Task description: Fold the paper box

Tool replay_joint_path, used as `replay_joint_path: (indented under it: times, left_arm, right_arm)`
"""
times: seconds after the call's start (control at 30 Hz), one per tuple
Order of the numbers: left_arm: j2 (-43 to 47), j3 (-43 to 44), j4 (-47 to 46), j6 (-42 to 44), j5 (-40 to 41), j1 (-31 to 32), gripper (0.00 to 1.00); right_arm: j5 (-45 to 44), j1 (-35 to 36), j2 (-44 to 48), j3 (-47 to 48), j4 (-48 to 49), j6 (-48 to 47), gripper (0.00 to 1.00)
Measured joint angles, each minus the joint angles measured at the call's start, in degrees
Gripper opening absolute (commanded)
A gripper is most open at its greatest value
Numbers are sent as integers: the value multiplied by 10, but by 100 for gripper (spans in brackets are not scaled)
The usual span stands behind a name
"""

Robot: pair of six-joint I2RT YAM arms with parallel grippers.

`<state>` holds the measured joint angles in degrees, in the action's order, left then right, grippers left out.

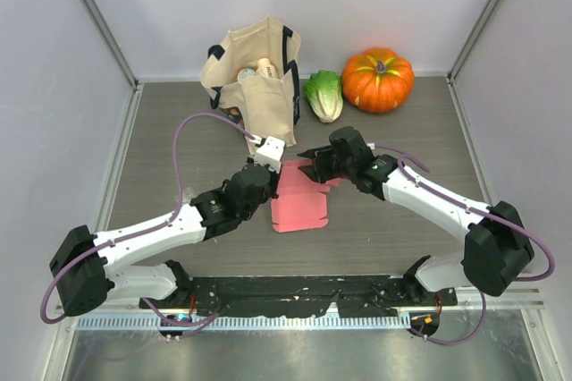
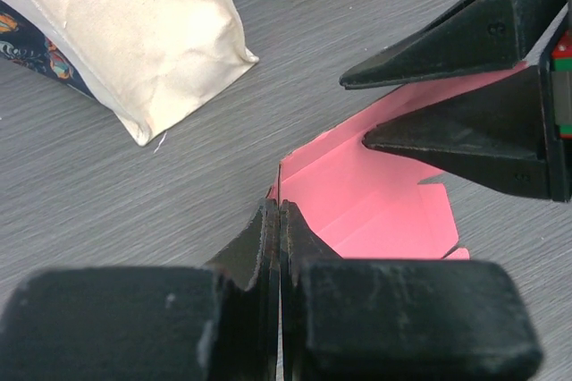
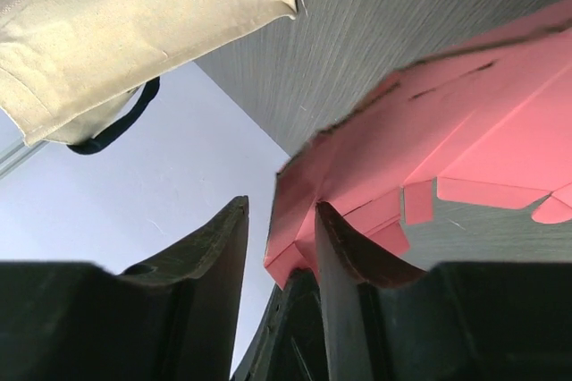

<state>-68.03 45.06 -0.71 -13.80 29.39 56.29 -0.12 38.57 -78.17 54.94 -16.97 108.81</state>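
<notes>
The pink paper box (image 1: 299, 207) is held partly folded in the air above the middle of the table, its far end raised between the two grippers. My left gripper (image 2: 279, 207) is shut on the upright edge of one pink wall (image 2: 366, 193). From the right, my right gripper (image 3: 281, 204) straddles a raised pink flap (image 3: 304, 184). That flap rests against one finger (image 3: 335, 238), and a gap shows to the other finger (image 3: 223, 247), so the jaws stand apart. In the top view both grippers (image 1: 273, 168) (image 1: 315, 165) meet at the box's far end, which they partly hide.
A cream tote bag (image 1: 255, 77) with items inside stands just behind the left gripper. A green leafy vegetable (image 1: 323, 95) and an orange pumpkin (image 1: 378, 79) sit at the back. Walls enclose the table on three sides.
</notes>
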Motion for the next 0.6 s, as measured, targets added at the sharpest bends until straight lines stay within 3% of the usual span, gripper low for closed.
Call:
replay_joint_path:
  times: [0.33, 0.4, 0.43, 0.53, 0.6]
  left_arm:
    - [5, -9, -10, 13, 14, 7, 1]
    - [5, -12, -11, 14, 15, 7, 20]
    - [5, -13, -10, 15, 15, 8, 43]
    - [5, -12, -5, 7, 21, 9, 61]
    - [9, -11, 4, -6, 26, 10, 62]
  right_arm:
    - [3, 0, -10, -16, 32, 9, 1]
    - [5, 0, -10, -24, 40, 10, 1]
    - [7, 0, -11, -28, 45, 10, 1]
    - [4, 0, -20, -34, 52, 6, 1]
    - [2, 0, -32, -35, 53, 0, 1]
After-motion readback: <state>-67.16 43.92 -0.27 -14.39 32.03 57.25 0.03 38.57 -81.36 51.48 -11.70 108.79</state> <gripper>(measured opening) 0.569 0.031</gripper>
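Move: The far edge of the paper box lies right between the right gripper's open fingertips, about 1 cm ahead and 1 cm below. The near panel hangs some 7 cm back, 1 cm left and 6 cm lower; the lettuce stands roughly 17 cm ahead and 5 cm right. The left gripper still pinches the box's left corner, with the far edge at the right fingers about 3 cm ahead of it and 4 cm right. Shut the right gripper on the far edge of the paper box, easing it barely forward as the fingers close, while the left gripper keeps its pinch on the left corner. Once the right has the edge, lower it straight down about 3 cm with no wrist turn, and open the left fingers a bit over halfway where they are to let the corner go. ##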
